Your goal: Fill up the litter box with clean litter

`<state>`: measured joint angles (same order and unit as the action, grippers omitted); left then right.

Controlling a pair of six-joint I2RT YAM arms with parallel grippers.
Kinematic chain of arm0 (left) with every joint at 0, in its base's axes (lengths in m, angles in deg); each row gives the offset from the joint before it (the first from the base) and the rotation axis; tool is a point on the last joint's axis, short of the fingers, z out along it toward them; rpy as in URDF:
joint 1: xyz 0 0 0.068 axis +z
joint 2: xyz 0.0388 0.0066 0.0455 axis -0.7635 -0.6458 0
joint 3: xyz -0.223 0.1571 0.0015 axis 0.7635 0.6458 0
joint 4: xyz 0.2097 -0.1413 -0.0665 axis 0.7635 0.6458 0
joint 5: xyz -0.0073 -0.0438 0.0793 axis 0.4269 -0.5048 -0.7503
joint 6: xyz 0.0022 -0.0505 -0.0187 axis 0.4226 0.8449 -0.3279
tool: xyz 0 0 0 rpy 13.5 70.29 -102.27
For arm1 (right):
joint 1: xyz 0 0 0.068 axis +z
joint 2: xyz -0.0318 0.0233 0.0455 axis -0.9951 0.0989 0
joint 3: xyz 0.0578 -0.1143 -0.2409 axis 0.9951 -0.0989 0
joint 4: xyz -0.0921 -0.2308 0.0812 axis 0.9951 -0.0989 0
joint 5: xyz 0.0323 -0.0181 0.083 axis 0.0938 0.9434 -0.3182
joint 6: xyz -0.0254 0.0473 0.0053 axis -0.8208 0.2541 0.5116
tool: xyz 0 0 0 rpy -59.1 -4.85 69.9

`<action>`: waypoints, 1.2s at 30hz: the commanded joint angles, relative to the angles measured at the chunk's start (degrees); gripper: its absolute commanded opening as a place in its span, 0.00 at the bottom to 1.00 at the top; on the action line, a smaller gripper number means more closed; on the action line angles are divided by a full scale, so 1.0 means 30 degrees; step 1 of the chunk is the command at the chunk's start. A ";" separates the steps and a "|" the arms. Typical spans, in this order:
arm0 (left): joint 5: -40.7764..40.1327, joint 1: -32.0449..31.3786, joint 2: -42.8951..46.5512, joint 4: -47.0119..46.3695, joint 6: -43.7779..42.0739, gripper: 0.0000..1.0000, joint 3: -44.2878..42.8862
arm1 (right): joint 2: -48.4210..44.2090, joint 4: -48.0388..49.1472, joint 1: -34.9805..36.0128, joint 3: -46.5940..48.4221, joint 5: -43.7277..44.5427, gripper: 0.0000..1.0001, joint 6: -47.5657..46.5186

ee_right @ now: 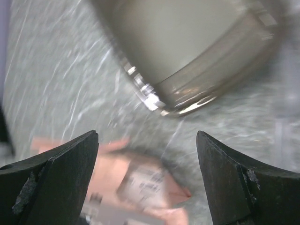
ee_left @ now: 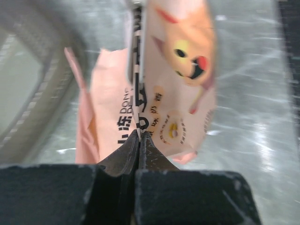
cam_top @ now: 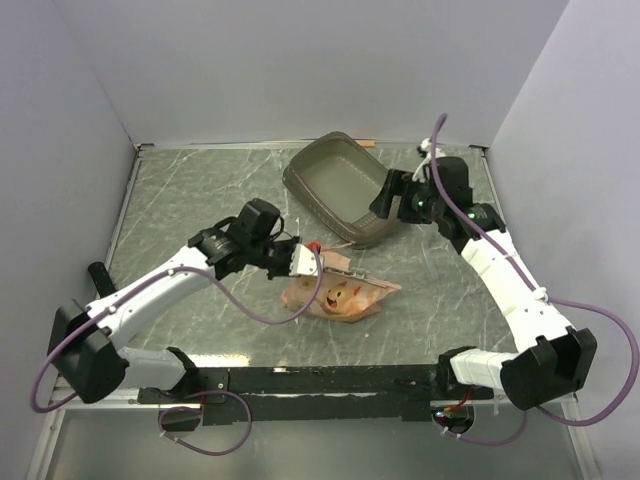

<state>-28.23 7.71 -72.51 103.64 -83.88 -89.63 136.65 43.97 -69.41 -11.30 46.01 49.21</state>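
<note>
The litter box (cam_top: pixel 338 185) is a grey-brown tray at the back of the table, and its inside looks bare (ee_right: pixel 187 42). No clean litter shows in any view. An orange-pink printed bag (cam_top: pixel 340 296) lies in front of the tray. My left gripper (cam_top: pixel 304 261) is shut on the bag's upper edge. In the left wrist view its fingertips (ee_left: pixel 139 134) pinch the bag's (ee_left: pixel 180 70) seam, with the litter box (ee_left: pixel 28 93) off to the left. My right gripper (cam_top: pixel 383 203) hangs open over the tray's near right rim. Between its spread fingers (ee_right: pixel 147 140) I see bare table and the bag (ee_right: pixel 136 187) below.
The marbled grey-green tabletop (cam_top: pixel 200 190) is enclosed by pale walls at the back and on both sides. A black rail (cam_top: pixel 330 380) with the arm bases runs along the near edge. Purple cables (cam_top: pixel 250 305) loop beside each arm.
</note>
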 commanded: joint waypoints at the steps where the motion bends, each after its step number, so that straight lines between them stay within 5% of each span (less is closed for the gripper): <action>1: 0.0077 0.0690 -0.0795 -0.5296 -0.0879 0.03 -0.1614 | -0.0691 0.1623 0.1470 -0.0933 -0.2050 0.91 -0.1472; 11: -0.2327 0.1599 -0.0537 -0.7848 0.0936 0.27 -0.1202 | -0.2068 0.1451 0.3610 -0.2136 -0.2113 0.93 -0.3434; 21: -0.4202 0.1570 0.4354 -0.7880 0.9156 0.44 0.0028 | -0.1542 0.0424 0.4402 -0.1520 -0.3043 0.90 -0.7910; 27: -0.6045 0.1570 0.6902 -0.7145 1.5016 0.42 0.1022 | -0.1308 -0.0775 0.4958 -0.0819 -0.4746 0.88 -1.0667; 36: -0.9091 0.1570 0.7872 -0.5359 1.9569 0.47 0.2663 | 0.0946 -0.4175 0.5808 0.1438 -0.4662 0.86 -1.3162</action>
<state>-49.39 12.30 -49.82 84.76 -34.40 -82.30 137.20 35.95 -53.34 -10.49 31.93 15.38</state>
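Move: Still pinching the left end of the litter bag's top strip, the left hand has the bag's middle about 8 cm to its right, 2 cm back and 9 cm below. The litter box's middle lies some 25 cm ahead of that hand, 12 cm right and 15 cm down. From the open right hand, the bag is roughly 15 cm back, 14 cm left and 16 cm lower, and the box 12 cm ahead, 10 cm left and 22 cm below. Carrying on forward about 9 cm, the left hand opens to roughly half and lets go of the strip, then climbs some 16 cm, drawing back and left off the bag with the wrist turning counter-clockwise, and finally sinks a little. The right hand, wide open, comes back and left about 9 cm each way towards the strip's right end, turning some 45 degrees counter-clockwise, without closing. ##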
